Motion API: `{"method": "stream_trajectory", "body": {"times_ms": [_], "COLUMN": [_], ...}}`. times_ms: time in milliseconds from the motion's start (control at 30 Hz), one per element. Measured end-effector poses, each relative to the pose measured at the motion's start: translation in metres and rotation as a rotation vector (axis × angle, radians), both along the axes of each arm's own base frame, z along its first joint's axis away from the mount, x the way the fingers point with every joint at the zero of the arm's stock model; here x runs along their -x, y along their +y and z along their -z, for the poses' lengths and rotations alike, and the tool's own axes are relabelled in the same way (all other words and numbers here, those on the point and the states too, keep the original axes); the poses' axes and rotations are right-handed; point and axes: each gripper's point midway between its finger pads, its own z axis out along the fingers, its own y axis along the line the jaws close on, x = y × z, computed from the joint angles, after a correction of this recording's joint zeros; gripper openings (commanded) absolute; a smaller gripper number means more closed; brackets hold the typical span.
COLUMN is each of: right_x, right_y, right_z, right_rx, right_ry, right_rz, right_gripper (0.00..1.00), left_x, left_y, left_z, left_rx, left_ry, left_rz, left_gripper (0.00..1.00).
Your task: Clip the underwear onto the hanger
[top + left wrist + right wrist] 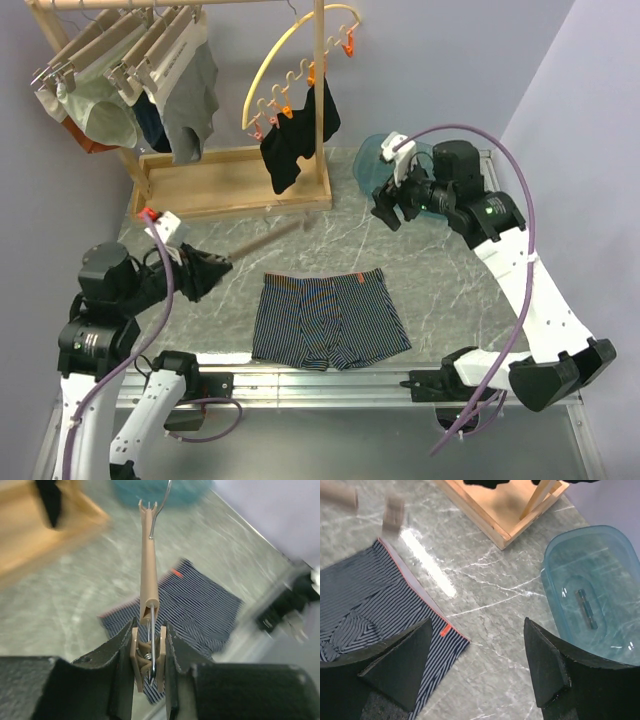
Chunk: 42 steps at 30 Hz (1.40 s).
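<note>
The underwear (330,320), navy with pale pinstripes and a grey waistband, lies flat on the marble table near the front edge. It also shows in the left wrist view as striped cloth (200,602) under the bar. My left gripper (215,268) is shut on the clip at the near end of the hanger (268,240), whose pale bar reaches out blurred above the table, left of the waistband. From the left wrist the bar (149,565) runs straight away from my left gripper (150,626), wire hook (161,507) at the far end. My right gripper (395,205) hangs open and empty, as seen from its wrist (477,625), just right of the waistband corner (442,625).
A wooden rack (235,180) at the back left carries hangers with grey and other briefs; a yellow arc with orange pegs (290,75) holds a black garment (295,140). A blue plastic tub (592,595) sits at the back right, close beside my right gripper.
</note>
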Motion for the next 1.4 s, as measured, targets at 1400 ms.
{"method": "stream_trajectory", "body": {"times_ms": [1400], "right_x": [0.027], "right_y": [0.104], "right_z": [0.109], "right_rx": [0.283], "right_ry": [-0.193], "right_rz": [-0.493], "right_gripper": [0.77], "left_x": [-0.079], "left_y": [-0.096], "left_z": [0.106], "left_rx": [0.499], "left_ry": [0.569], "left_rz": [0.383], "left_gripper": [0.00]}}
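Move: The waistband's middle lies some 20 cm to the left hand's right, 9 cm ahead and 22 cm below. The hanger in that hand reaches away to its far clip, about 16 cm right, 9 ahead and a little lower; the rack base is 33 cm ahead. From the right hand the far clip is roughly 17 cm left and 2 back, the waistband 14 left, 2 back and far below, the basket 10 right and 22 ahead. Still pinching the hanger's near clip, the left hand swings the hanger in over the waistband: about 12 cm down, then forward and right, tipping down and turning clockwise, before nearly settling. The right hand comes left and down, roughly 10 cm each, turning counter-clockwise, and brings its open fingers around the far clip without closing. ##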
